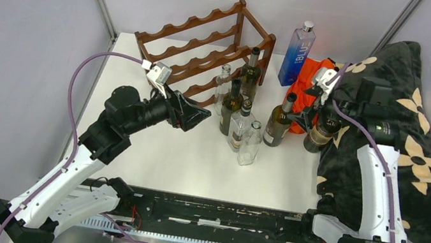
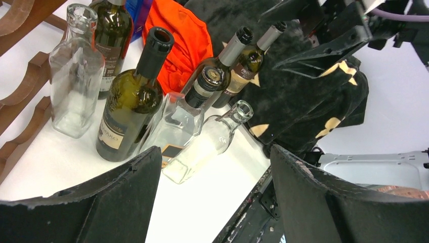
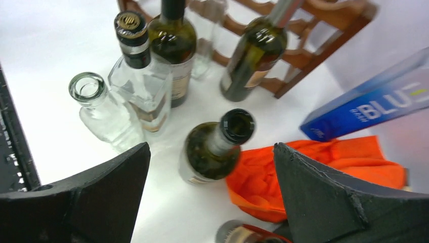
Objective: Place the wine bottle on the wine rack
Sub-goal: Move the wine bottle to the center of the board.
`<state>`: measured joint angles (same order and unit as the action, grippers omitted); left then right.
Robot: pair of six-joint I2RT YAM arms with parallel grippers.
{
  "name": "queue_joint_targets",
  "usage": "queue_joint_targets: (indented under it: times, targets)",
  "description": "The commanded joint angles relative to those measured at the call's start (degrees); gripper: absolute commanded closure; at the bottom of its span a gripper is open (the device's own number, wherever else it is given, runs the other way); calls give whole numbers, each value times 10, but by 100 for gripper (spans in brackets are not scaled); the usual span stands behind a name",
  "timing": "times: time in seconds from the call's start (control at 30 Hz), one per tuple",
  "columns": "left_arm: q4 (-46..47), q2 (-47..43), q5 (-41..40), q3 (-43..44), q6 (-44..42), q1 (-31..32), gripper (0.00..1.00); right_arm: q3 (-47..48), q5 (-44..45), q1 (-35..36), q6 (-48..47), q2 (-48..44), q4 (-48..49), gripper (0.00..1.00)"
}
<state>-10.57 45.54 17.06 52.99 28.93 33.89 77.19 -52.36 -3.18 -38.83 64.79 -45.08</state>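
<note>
The reddish-brown wine rack stands empty at the back of the table, and its rails show in the right wrist view. A dark green wine bottle stands upright beside the orange cloth. My right gripper hangs just above it, open, with the bottle's open mouth below and between the wide jaws, untouched. Another dark bottle stands at the blanket's edge. My left gripper is open and holds nothing. It points at the bottle cluster from the left.
Several upright bottles crowd in front of the rack: dark ones and clear ones. A tall blue bottle stands at the back. An orange cloth and a black flowered blanket lie on the right.
</note>
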Motion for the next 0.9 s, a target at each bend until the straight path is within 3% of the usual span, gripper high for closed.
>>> queue_joint_targets:
  times: [0.0,0.23,0.4,0.53,0.63,0.73,0.87]
  targets:
    - [25,-16,6,-4,2,4,16,-51,30,51,45,1,87,4]
    - [25,-27,3,-15,5,5,16,-100,99,93,130,26,198,14]
    - [25,-34,-1,-17,4,5,16,-100,122,100,160,55,238,33]
    - [25,-36,0,-18,3,5,16,-93,139,102,178,73,274,67]
    - [24,-35,0,-15,2,5,16,-81,147,101,184,89,299,82]
    - [24,-33,0,-10,-2,5,16,-68,149,102,196,108,340,90]
    - [21,-25,-2,-2,-7,5,16,-27,177,105,214,152,391,92]
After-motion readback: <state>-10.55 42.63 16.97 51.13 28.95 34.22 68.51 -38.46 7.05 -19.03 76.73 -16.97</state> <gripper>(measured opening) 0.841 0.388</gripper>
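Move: Ahead and left of the right hand stands the wine bottle, its middle about 5 cm forward, 4 cm left and 17 cm down. A second wine bottle stands some 3 cm ahead and 13 cm right; the black-necked square bottle about 1 cm ahead and 17 cm left; the blue bottle roughly 28 cm ahead, 1 cm left. From the left hand the wine bottle is about 12 cm ahead, 25 cm right, well below. Dropping some 6 cm and swinging about 4 cm left early on, the open right hand eases forward onto the wine bottle's neck and pinches it near the top between both fingers. With the grip shut it keeps going forward, drawing the bottle along, about 8 cm forward in all, while the wrist tips slightly down and turns some 10 degrees clockwise. ##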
